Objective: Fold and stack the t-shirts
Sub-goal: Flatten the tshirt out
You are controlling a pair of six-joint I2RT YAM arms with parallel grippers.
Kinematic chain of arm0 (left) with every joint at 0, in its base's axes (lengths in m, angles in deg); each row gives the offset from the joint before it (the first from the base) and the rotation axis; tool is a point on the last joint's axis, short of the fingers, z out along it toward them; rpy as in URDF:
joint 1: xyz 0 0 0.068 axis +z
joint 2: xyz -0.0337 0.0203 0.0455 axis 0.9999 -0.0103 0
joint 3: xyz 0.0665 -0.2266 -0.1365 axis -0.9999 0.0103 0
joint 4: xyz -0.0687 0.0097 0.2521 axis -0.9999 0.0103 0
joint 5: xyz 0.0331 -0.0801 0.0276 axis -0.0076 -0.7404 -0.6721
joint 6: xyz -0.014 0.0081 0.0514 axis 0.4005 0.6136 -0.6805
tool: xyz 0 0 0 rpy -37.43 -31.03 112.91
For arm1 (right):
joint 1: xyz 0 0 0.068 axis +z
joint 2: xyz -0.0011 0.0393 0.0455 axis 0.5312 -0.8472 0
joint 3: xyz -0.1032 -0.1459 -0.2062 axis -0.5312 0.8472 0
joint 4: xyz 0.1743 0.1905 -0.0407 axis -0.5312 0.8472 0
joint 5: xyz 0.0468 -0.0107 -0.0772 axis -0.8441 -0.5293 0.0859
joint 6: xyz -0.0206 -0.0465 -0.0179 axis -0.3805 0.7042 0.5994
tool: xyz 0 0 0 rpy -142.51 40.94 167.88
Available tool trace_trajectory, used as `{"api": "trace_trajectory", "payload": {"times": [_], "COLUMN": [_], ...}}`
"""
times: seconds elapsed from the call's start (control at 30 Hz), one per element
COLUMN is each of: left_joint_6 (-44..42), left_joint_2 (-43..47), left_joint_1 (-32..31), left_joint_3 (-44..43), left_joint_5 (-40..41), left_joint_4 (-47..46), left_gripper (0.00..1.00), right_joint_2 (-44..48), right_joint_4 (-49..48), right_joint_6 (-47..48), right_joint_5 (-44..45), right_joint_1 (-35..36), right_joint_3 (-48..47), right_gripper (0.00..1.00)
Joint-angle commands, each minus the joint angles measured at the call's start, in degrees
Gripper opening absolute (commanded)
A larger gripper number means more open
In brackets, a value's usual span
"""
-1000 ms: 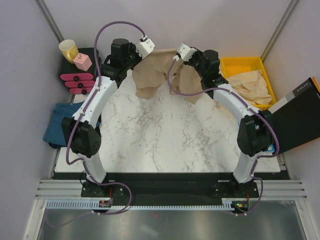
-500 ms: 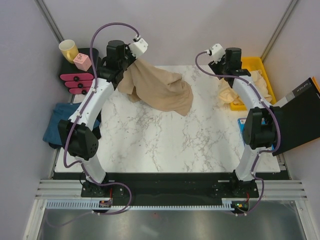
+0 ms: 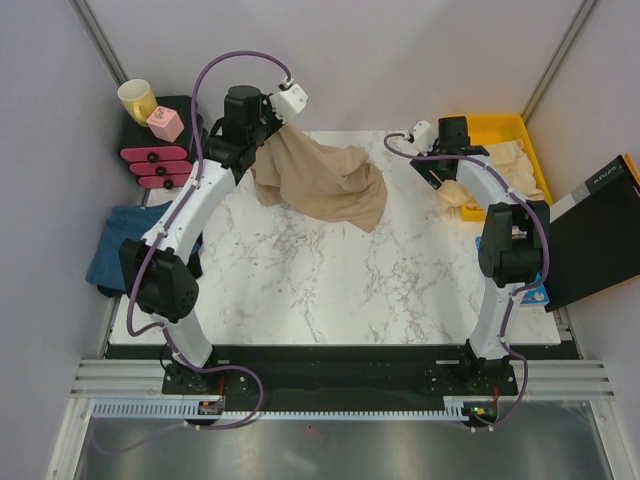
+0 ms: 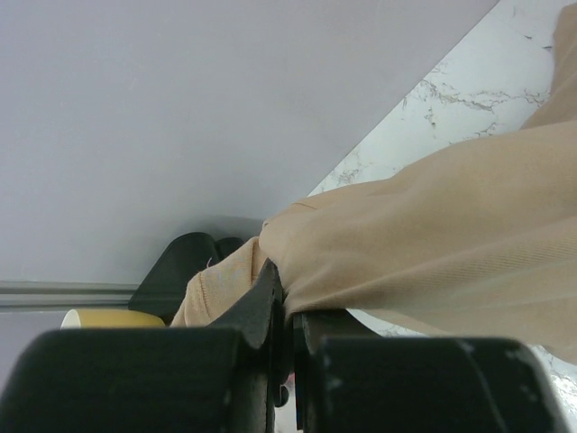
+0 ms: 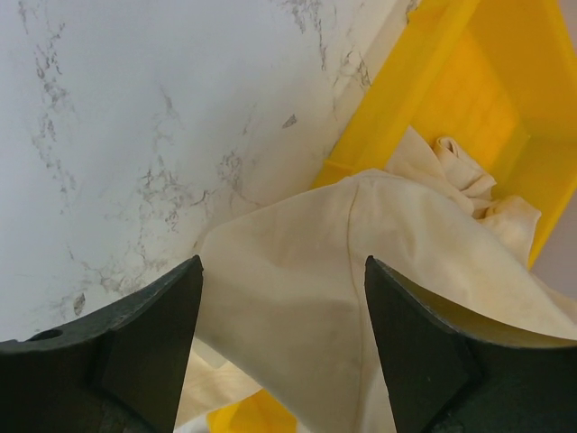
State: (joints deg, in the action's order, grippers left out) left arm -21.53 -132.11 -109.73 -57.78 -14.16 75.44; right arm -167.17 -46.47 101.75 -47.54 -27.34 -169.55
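A tan t-shirt [image 3: 325,182] hangs bunched from my left gripper [image 3: 277,127] at the back of the marble table [image 3: 330,280], its lower part trailing onto the surface. In the left wrist view the jaws of that gripper [image 4: 290,293] are shut on a fold of the tan cloth [image 4: 433,225]. My right gripper [image 3: 447,178] is at the back right and stands open, fingers wide apart. It hovers over a cream t-shirt [image 5: 297,289] that spills over the edge of the yellow bin [image 5: 451,81]; nothing is gripped between its fingertips [image 5: 283,262].
The yellow bin [image 3: 490,130] with cream t-shirts [image 3: 505,170] sits at the back right. A teal-blue t-shirt [image 3: 115,245] lies off the table's left edge. A yellow mug [image 3: 137,98], pink block [image 3: 165,122] and pink rack [image 3: 155,160] stand back left. A black box [image 3: 600,235] is at the right.
My right gripper has let go of the tan t-shirt, opened and swung right to the yellow bin. The shirt now hangs from the left gripper alone and has sagged onto the table.
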Motion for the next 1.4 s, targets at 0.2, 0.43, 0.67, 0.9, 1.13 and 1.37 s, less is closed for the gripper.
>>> {"api": "trace_trajectory", "payload": {"times": [0.2, 0.43, 0.67, 0.9, 1.13, 1.37], "left_joint_6": [-0.8, -0.3, -0.2, -0.2, -0.1, -0.1], "left_joint_2": [3.9, 3.8, 3.9, 4.3, 4.5, 4.5], "left_joint_1": [-0.5, -1.1, -1.2, -1.5, -1.8, -2.2], "left_joint_3": [0.9, 1.2, 1.3, 1.2, 1.4, 1.8], "left_joint_5": [1.7, 1.7, 1.8, 2.0, 2.2, 2.6], "left_joint_4": [-3.8, -3.6, -3.7, -3.8, -3.8, -3.7], "left_gripper": [0.02, 0.02, 0.02, 0.02, 0.02, 0.02], "right_joint_2": [1.6, 0.8, 0.3, -1.3, -4.7, -2.8], "right_joint_4": [17.4, 30.3, 29.1, 17.8, 12.9, -15.2], "right_joint_6": [12.5, 18.1, 20.0, 18.0, 17.1, 19.1], "right_joint_5": [-4.7, -6.1, -1.4, 8.7, 12.7, 29.2], "right_joint_1": [0.2, 1.6, 1.6, 1.0, 0.1, -1.9], "right_joint_3": [-10.2, -15.0, -11.8, -9.6, -13.0, -10.9], "right_gripper": [0.83, 0.83, 0.82, 0.81, 0.0, 0.0]}}
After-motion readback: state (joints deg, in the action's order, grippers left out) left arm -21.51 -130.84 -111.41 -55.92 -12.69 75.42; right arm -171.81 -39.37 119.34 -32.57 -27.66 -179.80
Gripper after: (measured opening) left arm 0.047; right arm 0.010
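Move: The right gripper hangs open just over the loose flap of the cream t-shirt draped out of the yellow bin; the flap's middle is about 3 cm back, 4 cm right and 3 cm below. The bin's middle lies some 19 cm right and 3 cm ahead, about 7 cm lower; the tan t-shirt spreads roughly 32 cm left, level fore and aft, 9 cm lower. From the left gripper the flap is around 45 cm right, 3 cm back and 24 cm down. Draw the open right gripper back about 5 cm and slightly up, tipping it further down and turning it counter-clockwise some 20 degrees. Then sweep it forward and right, undoing most of that turn and rolling its left side down. Shut the fingers on the cream flap on the way, keep the pinch, and finish rising a little towards the bin. ##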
